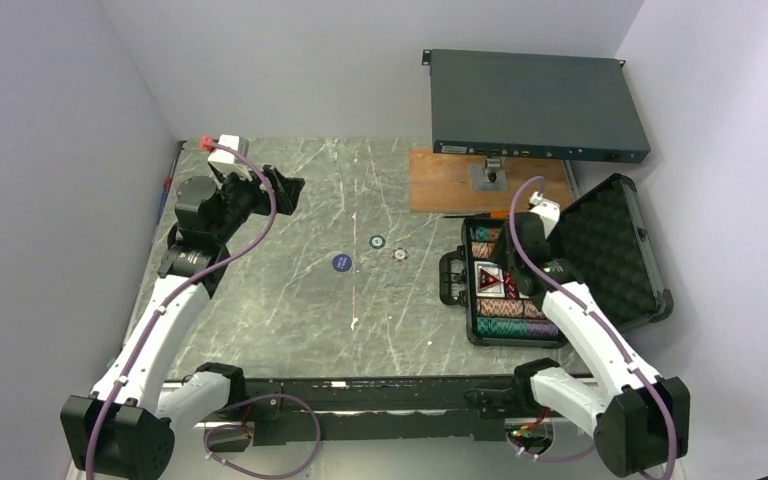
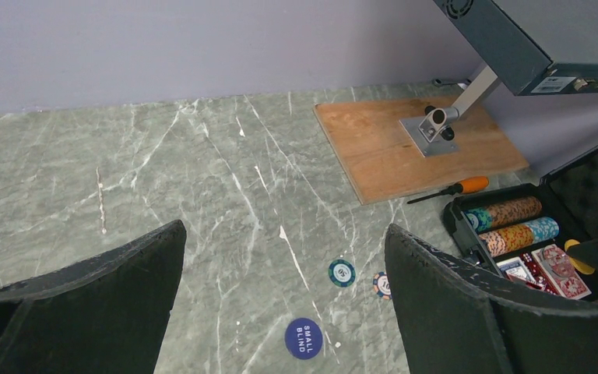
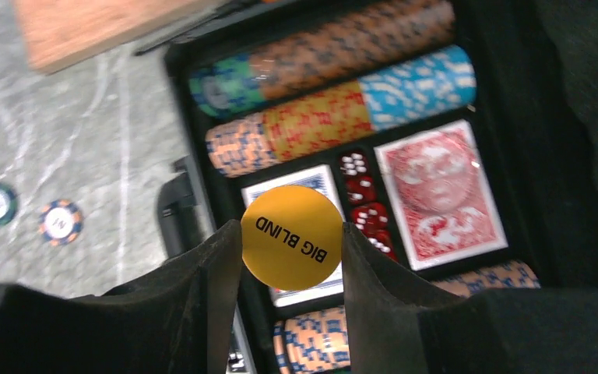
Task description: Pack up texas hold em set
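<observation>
The black foam-lined case (image 1: 605,250) lies open at the right of the table, with rows of striped poker chips (image 3: 342,47), a red card deck (image 3: 440,191) and small red dice (image 3: 362,199) in it. Just above its left half, my right gripper (image 3: 290,227) is shut on a yellow "BIG BLIND" button (image 3: 292,249), held by its edges over a blue-backed deck. A blue "SMALL BLIND" button (image 2: 304,338), a teal chip (image 2: 342,272) and an orange-and-blue chip (image 2: 380,284) lie loose on the table's middle. My left gripper (image 2: 284,230) hangs open and high at the back left, holding nothing.
A large dark rack-mount box (image 1: 535,105) stands on a bracket over a wooden board (image 1: 460,185) at the back right. An orange-handled screwdriver (image 2: 455,188) lies between the board and the case. Walls close in the left, back and right sides.
</observation>
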Controlling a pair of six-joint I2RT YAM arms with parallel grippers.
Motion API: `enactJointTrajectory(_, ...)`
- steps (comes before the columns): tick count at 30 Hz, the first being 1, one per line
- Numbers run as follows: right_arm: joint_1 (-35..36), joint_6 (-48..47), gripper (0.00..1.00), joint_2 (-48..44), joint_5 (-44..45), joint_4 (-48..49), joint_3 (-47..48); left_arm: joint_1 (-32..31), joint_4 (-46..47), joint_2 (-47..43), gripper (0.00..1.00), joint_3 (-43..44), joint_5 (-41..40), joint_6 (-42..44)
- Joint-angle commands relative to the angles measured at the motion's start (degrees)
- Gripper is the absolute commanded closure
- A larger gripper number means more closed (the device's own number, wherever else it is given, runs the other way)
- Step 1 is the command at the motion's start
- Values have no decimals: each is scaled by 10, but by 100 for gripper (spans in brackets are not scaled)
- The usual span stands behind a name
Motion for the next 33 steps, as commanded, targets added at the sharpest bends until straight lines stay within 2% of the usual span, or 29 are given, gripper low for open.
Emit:
enactJointTrajectory(1,-80,28,76,19,-61,-57,-11,2,30,-11,1,19,10,-7)
enactJointTrajectory(6,-171,34,82,53,-153,-54,-29,2,30,-10,1,20,7,-5)
enactJointTrajectory(12,-221,40,83,71,-176,-66,-42,2,29,-9,1,21,10,-6)
enactJointTrajectory(24,-244,56,86,116,-168,-19,-56,2,28,-10,1,21,8,-6)
enactJointTrajectory(33,-248,60,87,125,-114,8,-58,2,29,-9,1,21,10,-7)
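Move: The big blind chip is already pinched in the right hand, and the red card deck it is being carried to lies about 11 cm to the right, 1 cm back and 11 cm below. At that same depth, the red dice sit some 6 cm right and 1 cm back. The blue-yellow chip row lies about 5 cm ahead and 6 cm right, the orange chip row 8 cm back and 7 cm right. From the left hand the deck is roughly 54 cm right, 8 cm back and 29 cm down. The big blind chip, kept in the right fingers' unchanged grip, is lowered about 10 cm into the open case towards the red deck, swinging some 7 cm right as well. It also draws back about 4 cm, then eases forward a centimetre at the end, slowing. Meanwhile the fingers tip about 20 degrees further down and the hand turns clockwise by nearly as much. ##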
